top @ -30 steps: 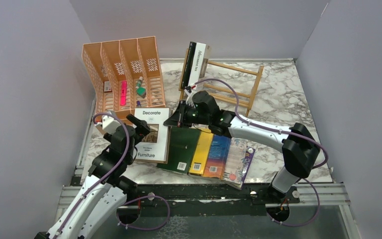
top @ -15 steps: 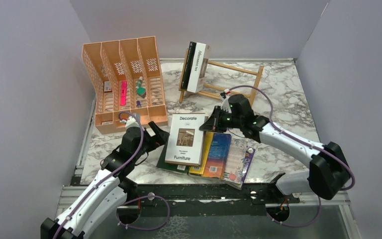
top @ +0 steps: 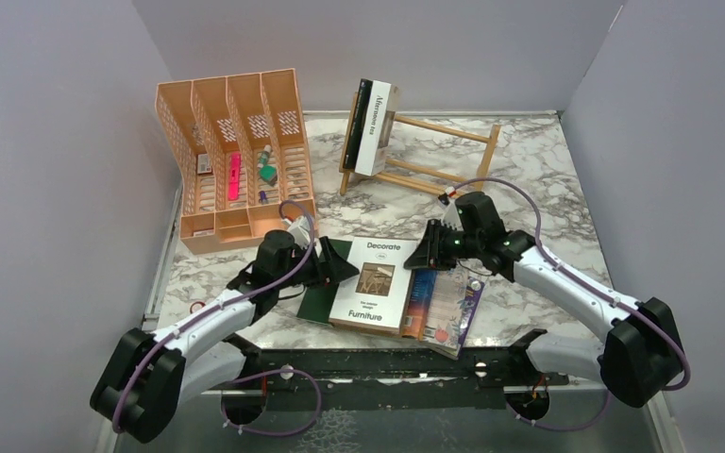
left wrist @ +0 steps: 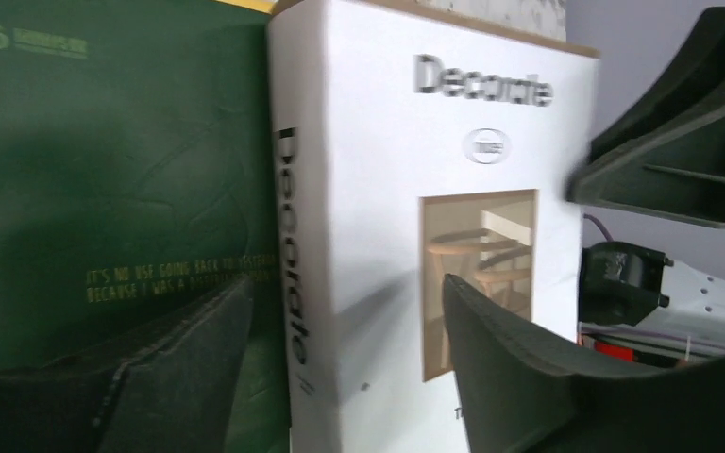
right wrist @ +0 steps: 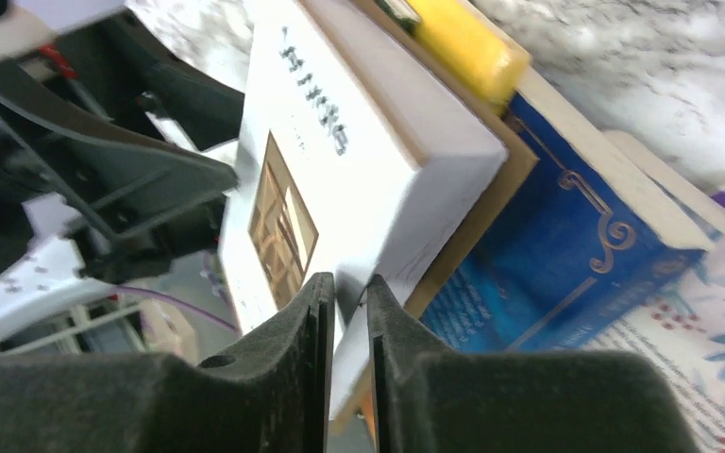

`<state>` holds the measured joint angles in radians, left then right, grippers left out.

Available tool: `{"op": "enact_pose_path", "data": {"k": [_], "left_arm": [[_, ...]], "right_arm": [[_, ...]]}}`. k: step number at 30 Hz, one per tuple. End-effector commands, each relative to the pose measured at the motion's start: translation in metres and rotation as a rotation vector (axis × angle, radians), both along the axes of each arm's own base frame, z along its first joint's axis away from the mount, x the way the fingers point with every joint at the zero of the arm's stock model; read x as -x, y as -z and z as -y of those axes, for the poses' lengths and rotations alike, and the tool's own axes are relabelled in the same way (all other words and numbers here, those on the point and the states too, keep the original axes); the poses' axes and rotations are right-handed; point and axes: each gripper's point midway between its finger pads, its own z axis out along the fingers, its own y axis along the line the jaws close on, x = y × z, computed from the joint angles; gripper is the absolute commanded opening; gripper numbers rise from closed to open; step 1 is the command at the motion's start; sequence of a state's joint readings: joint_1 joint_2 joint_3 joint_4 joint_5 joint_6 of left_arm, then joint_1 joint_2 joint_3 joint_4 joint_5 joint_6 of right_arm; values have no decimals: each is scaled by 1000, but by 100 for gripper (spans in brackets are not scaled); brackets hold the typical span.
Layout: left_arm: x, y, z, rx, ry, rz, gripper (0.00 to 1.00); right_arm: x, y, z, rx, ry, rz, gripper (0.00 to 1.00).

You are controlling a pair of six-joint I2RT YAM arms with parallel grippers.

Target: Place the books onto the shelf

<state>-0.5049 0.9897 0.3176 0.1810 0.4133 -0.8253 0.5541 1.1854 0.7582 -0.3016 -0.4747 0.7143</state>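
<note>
The white "Decorate" book (top: 378, 283) lies flat on a row of books: dark green (top: 324, 283), blue-orange (top: 422, 294) and purple floral (top: 455, 307). My left gripper (top: 340, 268) is open and straddles its spine (left wrist: 288, 283), one finger (left wrist: 189, 368) over the green cover (left wrist: 104, 189), the other above the white front. My right gripper (right wrist: 349, 281) is pinched narrow on the white book's far corner edge (right wrist: 406, 217), beside the yellow (right wrist: 463, 42) and blue (right wrist: 566, 255) books. The shelf (top: 439, 156) stands at the back with two books (top: 370, 118) leaning at its left end.
An orange perforated file organiser (top: 236, 151) with small items stands at the back left. Grey walls close in both sides and the back. A black rail (top: 378, 363) runs along the table's near edge.
The Decorate book slid right, from beside the green book onto the row. Both arms followed it right. My left gripper came down over its spine and narrowed a little.
</note>
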Motion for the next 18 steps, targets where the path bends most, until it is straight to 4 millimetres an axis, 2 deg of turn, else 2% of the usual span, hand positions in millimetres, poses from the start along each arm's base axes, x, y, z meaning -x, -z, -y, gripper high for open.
{"op": "enact_pose_path", "data": {"k": [1,4,8,13,18], "left_arm": [[4,-14,16,69,104,63,68],[3,-13,16,64,102,63,63],[1,-11,17,55,101,60,61],[3,0,22,38,130,14,55],[9,1,33,36,183,-6,49]], "right_arm": [[7,17,17,77,46,-29,31],[4,21,26,113,98,-24,51],[0,28,42,188,187,-32,62],[-1,29,45,181,232,-35,70],[3,40,47,171,272,-75,76]]}}
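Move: The Decorate book is what both my hands are after. Its middle lies about 5 cm to the right of my left hand, 3 cm nearer my base and 3 cm below. From my right hand it lies about 8 cm to the left, 4 cm back and 5 cm down. The green book lies partly beneath it, centred about 3 cm back and 1 cm left of my left hand. The blue book's middle is 5 cm back and 1 cm right of my right hand, with the floral book 7 cm right and 7 cm back. I back my right hand off about 4 cm to the right while sinking some 2.5 cm, spreading its nearly shut fingers wide and turning it about 10 degrees clockwise, so they straddle the Decorate book's right edge. Meanwhile my left hand edges about 2 cm right and 1 cm down over the spine, its fingers closing partway, one beside the spine and one on the cover. ##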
